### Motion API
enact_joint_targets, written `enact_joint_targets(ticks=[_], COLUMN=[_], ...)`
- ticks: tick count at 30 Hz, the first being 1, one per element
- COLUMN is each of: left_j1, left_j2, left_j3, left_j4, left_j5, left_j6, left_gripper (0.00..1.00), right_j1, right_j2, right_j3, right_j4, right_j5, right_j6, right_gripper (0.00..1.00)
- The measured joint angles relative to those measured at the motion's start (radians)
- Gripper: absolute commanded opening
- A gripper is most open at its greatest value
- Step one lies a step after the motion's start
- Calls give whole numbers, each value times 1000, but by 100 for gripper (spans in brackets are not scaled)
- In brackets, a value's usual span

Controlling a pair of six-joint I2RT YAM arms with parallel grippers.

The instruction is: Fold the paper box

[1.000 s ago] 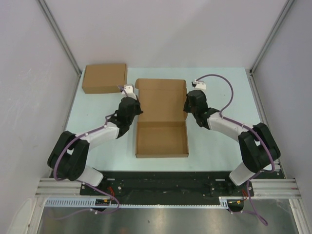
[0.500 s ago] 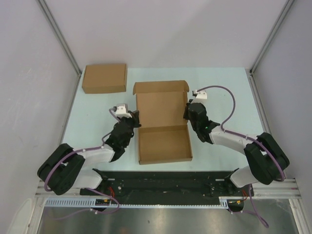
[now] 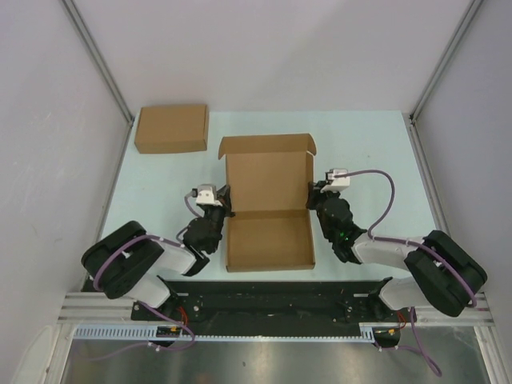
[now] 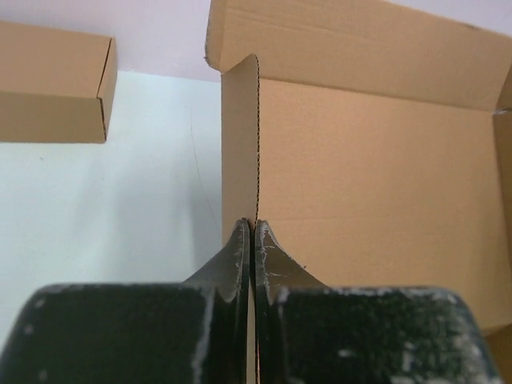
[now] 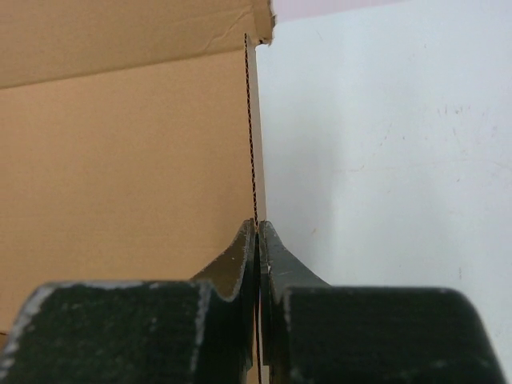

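The paper box (image 3: 268, 240) lies in the middle of the table as an open brown tray, and its lid panel (image 3: 268, 174) rises from the tray's far edge. The lid's side flaps stand up along both edges. My left gripper (image 3: 225, 210) is shut on the lid's left side flap (image 4: 240, 144), whose thin edge runs straight up from between the fingertips (image 4: 254, 228). My right gripper (image 3: 314, 200) is shut on the right side flap (image 5: 250, 128) in the same way (image 5: 257, 228). The lid's front flap (image 3: 266, 144) bends forward at the top.
A second, closed flat brown cardboard box (image 3: 171, 128) lies at the far left of the pale table (image 3: 368, 152); the left wrist view shows this box (image 4: 52, 84) too. White walls and metal frame posts enclose the table. Both arm bases sit at the near edge.
Both arms have drawn back toward the near edge while holding the side flaps. The lid has swung further up, and the box has slid slightly nearer.
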Motion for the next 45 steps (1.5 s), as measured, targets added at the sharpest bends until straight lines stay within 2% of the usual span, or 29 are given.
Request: enact_joint_targets(ticks=[6, 13, 17, 24, 29, 34, 45], left_j1=[-45, -70, -72, -32, -8, 29, 69], left_j2=[53, 92, 110, 122, 131, 134, 136], left_j3=[39, 69, 94, 134, 200, 259, 311], left_j4=[23, 39, 24, -24, -84, -89, -104], left_j5=[-45, -69, -74, -41, -5, 33, 80], left_j6=[137, 277, 335, 351, 383, 394, 391], left_gripper=[1, 0, 0, 0, 0, 0, 2], right_j1=[58, 148, 162, 152, 109, 71, 33], right_j2=[53, 265, 349, 378, 367, 363, 329], right_j3=[-63, -94, -69, -36, -8, 32, 72], right_j4=[211, 592, 698, 699, 634, 558, 506], right_j5=[82, 249, 293, 301, 257, 204, 136], right_j6=[-90, -236, -287, -319, -336, -351, -407], right_gripper=[0, 0, 0, 0, 0, 0, 0])
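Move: Between the left fingers already lies the lid's left side wall, and between the right fingers its right one. The lid's end flap stands roughly 16 cm ahead and 15 cm to the right of the left hand, 7 cm higher, and 15 cm ahead and 16 cm to the left of the right hand. Behind the left hand, the open tray's middle is about 11 cm back, 15 cm right and 8 cm lower; the small carton is about 30 cm ahead, 21 cm left, 12 cm lower. Keeping both pinches on the lid's side walls, the two hands carry the box forward. The left first edges right, its left side rolling up 20 degrees, then goes about 6 cm forward, rising 4 cm late on; the right eases back about 1 cm, then forward nearly 4.5 cm, its fingers tipping up and its right side rolling up, each some 10 degrees. ##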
